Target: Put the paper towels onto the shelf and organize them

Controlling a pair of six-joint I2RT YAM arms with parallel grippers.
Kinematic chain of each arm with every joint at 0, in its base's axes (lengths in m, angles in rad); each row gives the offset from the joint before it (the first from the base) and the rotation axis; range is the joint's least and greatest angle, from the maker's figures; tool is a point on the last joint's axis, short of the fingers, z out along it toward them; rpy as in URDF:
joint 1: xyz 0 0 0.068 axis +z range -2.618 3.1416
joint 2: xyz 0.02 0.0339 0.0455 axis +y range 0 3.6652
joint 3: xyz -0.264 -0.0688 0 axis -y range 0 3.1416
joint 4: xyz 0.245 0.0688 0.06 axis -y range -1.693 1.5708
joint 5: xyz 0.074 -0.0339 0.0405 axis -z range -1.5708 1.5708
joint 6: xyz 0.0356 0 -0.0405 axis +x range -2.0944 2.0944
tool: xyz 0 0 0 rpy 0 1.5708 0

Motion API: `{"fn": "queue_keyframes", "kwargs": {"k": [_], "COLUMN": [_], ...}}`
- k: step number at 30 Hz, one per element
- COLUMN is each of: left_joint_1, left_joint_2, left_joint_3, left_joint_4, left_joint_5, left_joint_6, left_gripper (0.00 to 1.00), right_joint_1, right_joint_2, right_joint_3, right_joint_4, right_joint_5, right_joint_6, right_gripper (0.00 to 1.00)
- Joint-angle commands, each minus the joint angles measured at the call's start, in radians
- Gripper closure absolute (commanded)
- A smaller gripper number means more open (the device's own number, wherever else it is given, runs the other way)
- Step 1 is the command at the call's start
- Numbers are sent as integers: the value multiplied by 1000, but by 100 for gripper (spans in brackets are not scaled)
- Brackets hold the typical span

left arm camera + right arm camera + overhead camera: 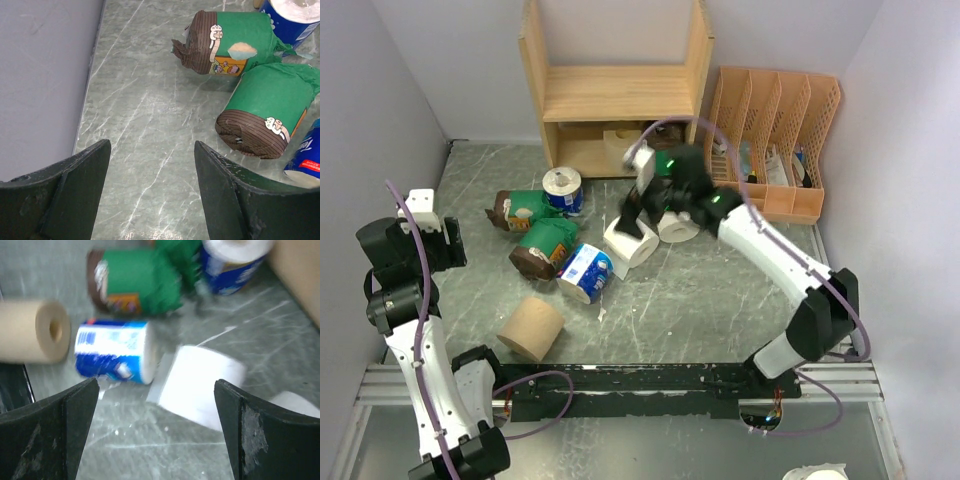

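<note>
The wooden shelf [616,92] stands at the back; a roll shows dimly in its lower tier. On the floor lie two green-wrapped rolls [523,209] [546,246], two blue-and-white rolls [563,190] [587,271], a tan roll [531,328] and two white rolls [631,246] [676,225]. My right gripper [638,218] is open just above the nearer white roll [202,384], holding nothing. My left gripper [448,245] is open and empty at the far left; the green rolls [235,42] [267,110] lie ahead of it to the right.
A peach slotted file organizer [775,140] stands right of the shelf. Grey walls close in on the left, back and right. A black rail [650,380] runs along the near edge. Bare marbled floor [145,115] lies before the left gripper.
</note>
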Motion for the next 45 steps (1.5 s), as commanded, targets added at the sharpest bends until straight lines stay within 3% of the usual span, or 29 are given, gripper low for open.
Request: {"fn": "queue_keyframes", "kwargs": {"k": [1,4,8,14,18,26,35,45], "left_joint_1": [9,9,10,12,15,16,16,16], "left_joint_2": [1,9,17,15,15,16,5,-5], "left_joint_3": [-6,-6,-5,-6,-6,-6,-6,-6], "left_joint_4": [30,32,32,33,32,31,31,31], "left_joint_5": [8,2,-2,-5,-1,0,6,11], "left_joint_6": [0,-1,-2,-5,-5,-4,-2,0], "left_gripper": [21,21,22,22,22,22,22,22], "right_joint_1": [241,271,195,152,158,157,161,218], "right_joint_2": [-71,-12,141,574,754,789,887,927], "right_joint_3": [-127,-82,108,581,805,731,812,822], "right_joint_4": [-64,-48,-89,-438,-638,-461,-345,-283], "right_joint_5": [354,310,-5,-351,-469,-419,-428,-346], "right_joint_6": [-278,-286,-261,-378,-492,-423,-272,-241], "right_gripper": [0,0,0,1,1,2,2,3]}}
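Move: Some 25 cm to the right hand's left, 4 cm nearer the base and 20 cm below, lies the nearer green-and-brown paper towel. From that towel, the lying blue towel is about 10 cm right and 6 cm back, and the other green towel 4 cm left and 9 cm farther out. The white roll sits some 4 cm left of the right hand and 2 cm back. From the left hand, the nearer green towel is roughly 7 cm ahead and 23 cm right, well below. Swinging back, left and down first, the right hand then turns forward again, still going left, and sinks over the white roll's side towards the crumpled end of the nearer green towel, ending some 16 cm left and 16 cm lower. The wrist turns about 35 degrees counter-clockwise and tips further down; the fingers stay wide open and come close to the wrapper, with no clear touch. ##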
